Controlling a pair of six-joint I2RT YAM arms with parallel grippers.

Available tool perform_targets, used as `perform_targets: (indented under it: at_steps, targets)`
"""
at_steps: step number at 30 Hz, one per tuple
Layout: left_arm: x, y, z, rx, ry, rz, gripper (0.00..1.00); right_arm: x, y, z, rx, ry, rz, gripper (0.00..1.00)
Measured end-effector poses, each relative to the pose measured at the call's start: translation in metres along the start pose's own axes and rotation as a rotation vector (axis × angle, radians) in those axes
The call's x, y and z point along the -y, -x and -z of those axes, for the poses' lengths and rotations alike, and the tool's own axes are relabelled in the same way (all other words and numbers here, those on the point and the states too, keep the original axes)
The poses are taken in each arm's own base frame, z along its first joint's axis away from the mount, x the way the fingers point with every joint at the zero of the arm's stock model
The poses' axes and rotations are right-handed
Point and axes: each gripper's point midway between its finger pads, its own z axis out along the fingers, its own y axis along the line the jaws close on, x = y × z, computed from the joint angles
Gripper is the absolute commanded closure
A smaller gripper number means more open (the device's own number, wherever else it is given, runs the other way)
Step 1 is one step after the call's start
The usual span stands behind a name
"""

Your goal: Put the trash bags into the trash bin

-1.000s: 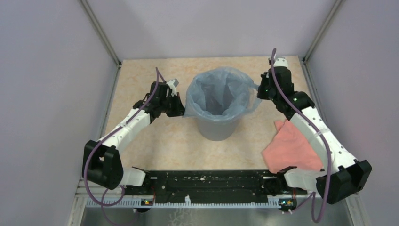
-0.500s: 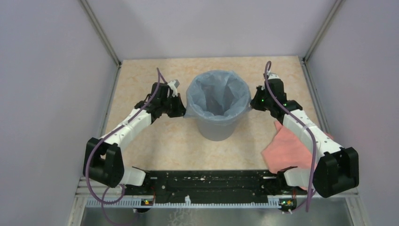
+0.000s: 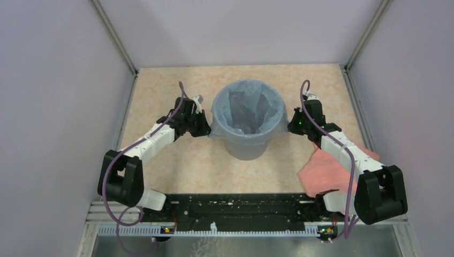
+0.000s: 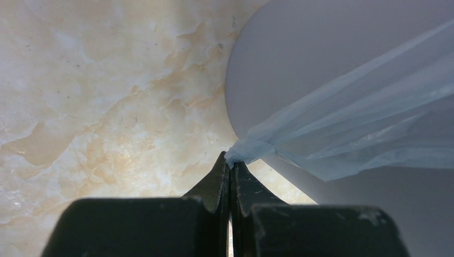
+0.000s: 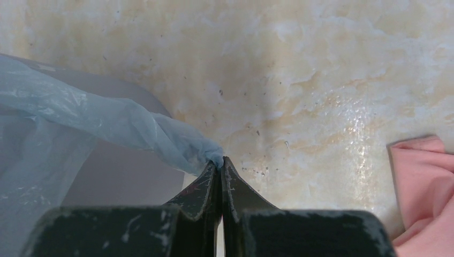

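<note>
The grey round trash bin (image 3: 246,145) stands mid-table, lined by the pale blue trash bag (image 3: 247,107), whose rim folds down over the bin's edge. My left gripper (image 3: 207,128) sits low at the bin's left side, shut on a pinch of the bag's edge (image 4: 241,155). The bin's grey wall (image 4: 300,48) fills the upper right of the left wrist view. My right gripper (image 3: 289,126) sits low at the bin's right side, shut on a twisted bit of the bag (image 5: 176,140) beside the bin wall (image 5: 128,182).
A salmon-pink cloth (image 3: 331,172) lies on the table under my right forearm, its corner also in the right wrist view (image 5: 425,182). Enclosure walls and posts (image 3: 115,43) border the marbled table (image 3: 198,166).
Both grippers came down beside the bin, the right one most, pulling the bag's raised edges down over the rim. The bag now sits lower and tighter on the bin.
</note>
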Motion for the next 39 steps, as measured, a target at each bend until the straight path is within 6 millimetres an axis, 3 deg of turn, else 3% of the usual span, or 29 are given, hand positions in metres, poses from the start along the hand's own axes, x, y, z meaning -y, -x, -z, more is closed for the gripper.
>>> perform_targets:
  at_steps: [7, 15, 24, 39]
  targets:
    - [-0.014, -0.006, -0.007, -0.014, 0.049, 0.031, 1.00, 0.005, 0.003, -0.001, 0.015, -0.015, -0.003, 1.00]
    - [-0.036, 0.004, -0.004, 0.015, 0.108, 0.072, 1.00, 0.026, 0.013, -0.003, 0.039, -0.075, -0.034, 1.00]
    - [-0.057, -0.008, -0.014, -0.040, 0.170, 0.105, 1.00, 0.050, -0.010, -0.017, -0.008, -0.177, -0.028, 1.00]
    - [-0.089, -0.014, -0.024, -0.093, 0.191, 0.228, 1.00, 0.074, -0.020, -0.038, 0.007, -0.319, -0.006, 1.00]
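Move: Both grippers already pinch the trash bag's edge, one on each side of the bin. For the left gripper, the trash bin's middle lies about 14 cm to the right, 2 cm ahead and some 2 cm higher. For the right gripper, it lies about 15 cm to the left, 1 cm ahead and some 2 cm higher. The pink cloth's middle is roughly 20 cm to the right of the right gripper, 12 cm back and 11 cm below. Keep both grippers shut on the trash bag's edge and draw it outward and down beside the bin. Bring the left gripper about 7 cm down and 6 cm left, tipping its fingers downward and turning counter-clockwise. Pull the right gripper right first, then down as well, some 6 cm each way, turning it clockwise. ##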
